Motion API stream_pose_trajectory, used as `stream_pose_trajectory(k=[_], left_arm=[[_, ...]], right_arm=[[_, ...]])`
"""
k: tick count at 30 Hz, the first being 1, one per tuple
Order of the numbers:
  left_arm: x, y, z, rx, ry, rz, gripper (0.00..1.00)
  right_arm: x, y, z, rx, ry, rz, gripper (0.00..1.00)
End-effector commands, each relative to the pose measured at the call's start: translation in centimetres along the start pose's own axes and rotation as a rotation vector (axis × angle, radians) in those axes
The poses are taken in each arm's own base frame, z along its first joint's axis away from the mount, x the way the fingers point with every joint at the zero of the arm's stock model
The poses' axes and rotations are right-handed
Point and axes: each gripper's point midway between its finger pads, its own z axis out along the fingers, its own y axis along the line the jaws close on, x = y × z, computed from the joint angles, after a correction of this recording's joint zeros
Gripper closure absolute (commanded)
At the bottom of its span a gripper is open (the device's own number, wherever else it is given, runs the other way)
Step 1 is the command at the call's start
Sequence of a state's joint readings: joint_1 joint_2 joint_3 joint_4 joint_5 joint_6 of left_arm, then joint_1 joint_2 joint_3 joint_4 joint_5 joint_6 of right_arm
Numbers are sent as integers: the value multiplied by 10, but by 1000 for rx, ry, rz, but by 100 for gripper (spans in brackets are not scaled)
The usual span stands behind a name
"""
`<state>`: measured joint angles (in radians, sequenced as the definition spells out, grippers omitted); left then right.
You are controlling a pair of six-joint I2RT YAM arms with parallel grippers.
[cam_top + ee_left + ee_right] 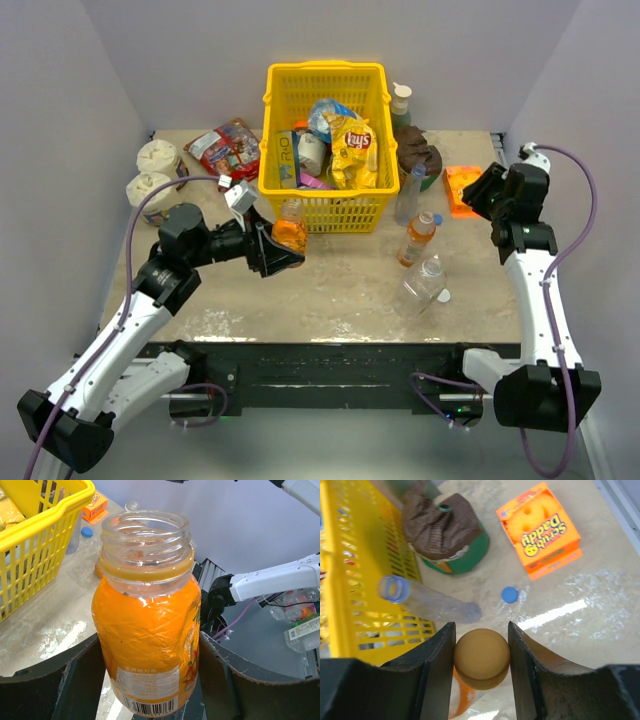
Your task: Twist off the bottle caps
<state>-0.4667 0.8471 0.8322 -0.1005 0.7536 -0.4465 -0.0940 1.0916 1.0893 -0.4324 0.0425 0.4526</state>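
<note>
My left gripper [283, 250] [150, 652] is shut on the small orange juice bottle [290, 233] [147, 630], in front of the basket. The bottle's neck is open, with no cap on it. My right gripper [472, 194] [481, 635] is up at the right, shut on an orange-tan cap [481, 658]. On the table between the arms are a tall bottle with an orange label [416, 240], an open clear bottle [408, 196] [437, 605] and a clear bottle standing up. A blue cap [438, 219] [509, 594] and a white cap [443, 295] lie loose on the table.
A yellow basket [325, 70] full of snacks stands at the back centre. To its right are a green can under a brown cloth [418, 155] [445, 530] and an orange sponge box [462, 188] [540, 530]. Two white tubs [152, 172] and a snack bag [225, 148] sit at back left.
</note>
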Motion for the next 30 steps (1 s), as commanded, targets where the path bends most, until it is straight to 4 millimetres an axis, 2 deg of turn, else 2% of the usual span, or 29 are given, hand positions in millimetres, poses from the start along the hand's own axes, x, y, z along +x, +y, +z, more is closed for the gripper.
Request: stream_pose_trajectory(k=[1, 4, 6, 7, 8, 10, 11, 14, 17, 22, 24, 30], left_arm=[[-14, -1, -2, -14, -26, 58, 59], [-11, 5, 1, -22, -17, 55, 59], [-9, 8, 4, -24, -9, 51, 59], [-10, 8, 5, -19, -12, 55, 59], [-11, 10, 6, -20, -14, 56, 59], [-11, 11, 10, -11, -9, 52, 59], [-12, 12, 11, -8, -10, 54, 59], [-11, 14, 15, -3, -8, 44, 59], [-11, 15, 16, -6, -9, 40, 59], [-10, 20, 16, -28, -14, 26, 59], [-9, 21, 17, -32, -13, 17, 59], [-11, 24, 19, -41, -15, 13, 59]], right_arm=[[-12, -28, 3, 64, -90, 14, 84], [7, -59, 12, 165, -64, -22, 84], [32, -75, 20, 213, -12, -35, 84], [41, -79, 24, 219, 5, -37, 83], [59, -87, 27, 236, 42, -38, 83], [74, -93, 34, 242, 66, -28, 83], [90, -98, 37, 251, 97, -22, 83], [113, -112, 48, 300, 139, 4, 83], [129, -124, 55, 349, 166, 27, 84], [139, -133, 68, 385, 162, 40, 83], [149, -136, 72, 400, 180, 36, 83], [145, -133, 82, 410, 165, 31, 80]])
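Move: The amber cap is already in the right gripper. The bare patch of table it is taken to lies about 24 cm below that hand, some 4 cm back and 5 cm to the right. Down on the table, the blue cap is about 6 cm ahead of the hand, the orange-label bottle 8 cm left and 4 cm back, and the orange candy box 13 cm ahead and 7 cm right. From the left hand, the patch is roughly 42 cm right, 10 cm ahead and well below. Lower the right gripper about 22 cm towards the bare table right of the orange-label bottle, easing some 5 cm right early on and 4 cm back, and slow down near the table. Tip the fingers down some 25 degrees with a slight clockwise turn, and keep the amber cap pinched. With the left gripper, keep hold of the opened bottle while it eases slightly forward and down. ##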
